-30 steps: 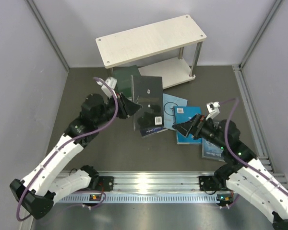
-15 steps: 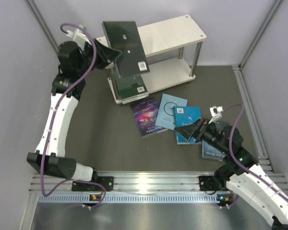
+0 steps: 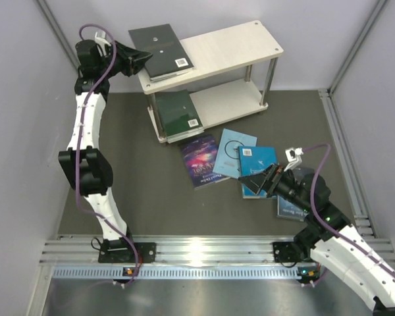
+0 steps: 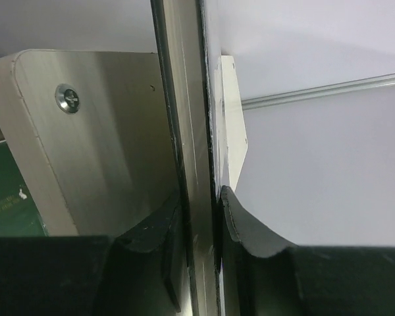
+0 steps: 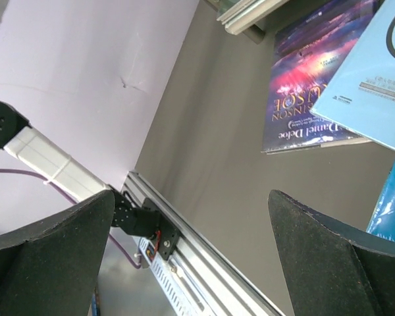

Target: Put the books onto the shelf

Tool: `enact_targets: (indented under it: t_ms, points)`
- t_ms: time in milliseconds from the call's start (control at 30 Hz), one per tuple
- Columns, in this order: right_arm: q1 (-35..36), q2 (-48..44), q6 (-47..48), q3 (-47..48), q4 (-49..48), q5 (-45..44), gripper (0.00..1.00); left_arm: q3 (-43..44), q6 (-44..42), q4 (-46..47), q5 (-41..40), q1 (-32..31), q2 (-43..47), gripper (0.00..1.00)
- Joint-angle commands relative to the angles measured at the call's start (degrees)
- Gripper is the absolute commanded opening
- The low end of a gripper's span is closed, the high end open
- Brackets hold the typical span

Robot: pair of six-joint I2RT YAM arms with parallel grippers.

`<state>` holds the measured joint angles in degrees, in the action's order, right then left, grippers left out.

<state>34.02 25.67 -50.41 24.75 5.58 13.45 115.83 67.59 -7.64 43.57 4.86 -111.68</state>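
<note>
My left gripper (image 3: 139, 58) is shut on the edge of a black book (image 3: 161, 47), which lies nearly flat over the left end of the shelf's (image 3: 230, 49) top board. In the left wrist view the book's thin edge (image 4: 191, 131) runs between the jaws of the left gripper (image 4: 201, 210), with the shelf board (image 4: 92, 145) beside it. A dark green book (image 3: 176, 113) lies on the lower tier. The starry (image 3: 201, 160), light blue (image 3: 236, 151) and bright blue (image 3: 253, 164) books lie on the floor. My right gripper (image 3: 258, 179) hangs open over the bright blue one, holding nothing.
Another blue book (image 3: 289, 207) lies partly under the right arm. The shelf stands against the back wall between the grey side walls. The aluminium base rail (image 3: 197, 253) runs along the near edge. The right wrist view shows the starry book (image 5: 309, 85) and the dark floor (image 5: 210, 158).
The left arm has swung up and back, carrying the black book from above the floor to the left end of the shelf's top board. The right gripper has barely moved.
</note>
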Motion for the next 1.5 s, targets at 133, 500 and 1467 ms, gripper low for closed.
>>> enact_targets:
  t_ms: [133, 500, 1467]
  points:
    - [0.4, 0.3, 1.3, -1.6, -2.5, 0.5, 1.0, 10.4, -13.0, -10.5, 3.5, 1.8, -0.3, 0.22]
    - [0.4, -0.9, 1.3, -3.4, -1.8, 0.3, 1.0, 13.1, -30.8, -31.9, -4.3, 3.1, -0.6, 0.99]
    - [0.0, 24.5, 13.3, 17.0, 23.1, -25.0, 1.0, -80.1, -25.4, 1.3, -5.1, 0.4, 67.1, 0.99]
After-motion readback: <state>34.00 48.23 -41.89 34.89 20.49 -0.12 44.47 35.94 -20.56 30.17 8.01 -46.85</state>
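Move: At the top of the shelf, the left hand already grips the black book by its left edge; the book's middle is about 2 cm ahead and 4 cm to the right. The left end of the top board, its resting place, is some 2 cm back, 3 cm right and 2 cm below. The green book lies roughly 30 cm under that end, 2 cm back and 6 cm right. From the open right hand, the blue book is about 12 cm ahead, 8 cm right and 21 cm below; the ring-cover book is 19 cm ahead, straight in line. Letting go of the black book, the left fingers open wide while the hand slips off leftward, its left side rolling up about 30 degrees; it then pulls back some 25 cm from the shelf and sinks, swinging right again. The open right hand eases down, then drops faster and starts forward and slightly right towards the blue book, tilting tip-down. ##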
